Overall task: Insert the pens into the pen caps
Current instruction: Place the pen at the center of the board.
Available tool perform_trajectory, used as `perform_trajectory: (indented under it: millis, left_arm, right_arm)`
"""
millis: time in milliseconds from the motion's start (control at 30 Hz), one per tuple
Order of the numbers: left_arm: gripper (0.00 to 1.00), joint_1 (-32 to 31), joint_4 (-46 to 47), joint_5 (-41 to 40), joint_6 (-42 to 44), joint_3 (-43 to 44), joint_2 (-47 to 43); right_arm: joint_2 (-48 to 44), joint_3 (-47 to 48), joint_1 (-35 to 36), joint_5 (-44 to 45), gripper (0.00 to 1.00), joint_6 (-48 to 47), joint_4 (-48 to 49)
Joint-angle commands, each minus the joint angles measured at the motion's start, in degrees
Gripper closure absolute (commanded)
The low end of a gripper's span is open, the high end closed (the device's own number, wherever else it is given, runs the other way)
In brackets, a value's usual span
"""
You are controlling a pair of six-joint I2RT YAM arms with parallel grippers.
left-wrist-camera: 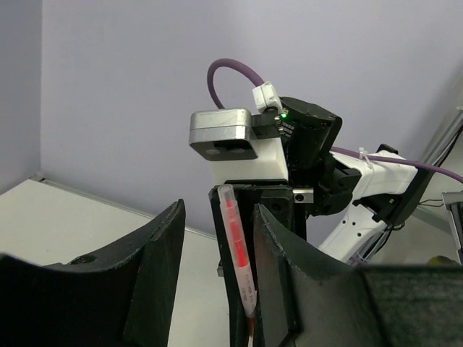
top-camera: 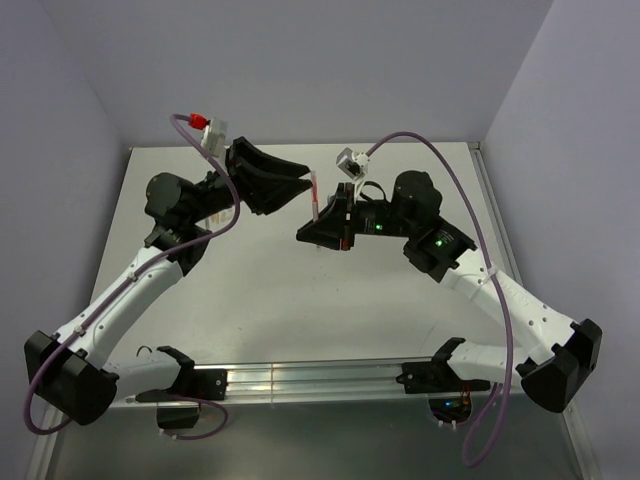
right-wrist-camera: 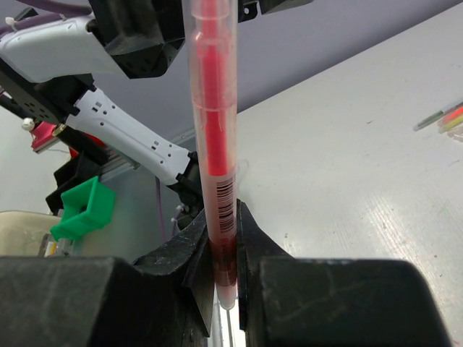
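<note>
A red pen (top-camera: 315,196) (right-wrist-camera: 213,130) stands nearly upright above the middle of the table (top-camera: 260,300). My right gripper (top-camera: 320,232) (right-wrist-camera: 225,253) is shut on its lower, darker red end. My left gripper (top-camera: 303,184) (left-wrist-camera: 217,217) is open and its fingers (left-wrist-camera: 155,260) flank the pen's upper part (left-wrist-camera: 237,246) without touching it. The pen's clear top end pokes up between them. I cannot make out any pen caps apart from the pen. The pen's lowest tip pokes out below the jaws in the top view.
Several loose pens (right-wrist-camera: 447,116) lie on the table at the right edge of the right wrist view. A metal rail (top-camera: 300,378) runs along the near edge between the arm bases. A green clip (right-wrist-camera: 83,210) sits beyond the table. Purple cables loop over both arms.
</note>
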Motion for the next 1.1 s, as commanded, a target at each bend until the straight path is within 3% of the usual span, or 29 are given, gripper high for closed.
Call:
perform_trajectory:
  millis: [0, 233, 500, 667, 767, 1067]
  left_arm:
    - [0.53, 0.23, 4.88, 3.13, -2.16, 2.6, 0.02]
    - [0.54, 0.23, 4.45, 4.89, -3.13, 3.22, 1.68]
    - [0.63, 0.22, 2.95, 5.15, -2.78, 1.99, 1.86]
    - [0.94, 0.14, 3.13, 7.17, -3.66, 2.34, 2.56]
    - [1.0, 0.22, 2.86, 7.88, -3.66, 2.08, 2.65]
    - [1.0, -0.56, -2.05, 9.37, -1.2, 0.85, 2.21]
  right_arm:
    - [0.64, 3.4, 0.83, 0.41, 1.0, -1.21, 0.11]
    - [1.43, 4.28, 1.27, 1.38, 1.0, -1.73, -1.03]
    - [1.78, 4.63, 1.36, 1.91, 1.0, -2.17, -1.3]
    - [2.22, 4.98, 1.36, 2.52, 1.0, -2.44, -1.3]
    - [2.22, 5.25, 1.36, 2.96, 1.0, -2.7, -2.79]
    - [2.22, 7.7, 1.27, 7.62, 1.0, -4.28, -6.3]
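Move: The left gripper is already open around the red pen's upper end, which lies about 1 cm back and 1 cm right of its hand point, at its height. That end is some 9 cm above, 5 cm ahead of and in line sideways with the right gripper, which holds the pen low. Loose pens lie on the board roughly 20 cm ahead, 24 cm left and 45 cm below the left hand; laid pens are likewise about 20 cm ahead, 5 cm right and 45 cm below. Ease the left gripper about 1 cm right and down, with a touch back, then close it from half open to nearly shut, pinching the upper end of the red pen. Meanwhile keep the right gripper's hold and carry the pen slightly forward and down, first a little left as well, about 1.5 cm in all. ##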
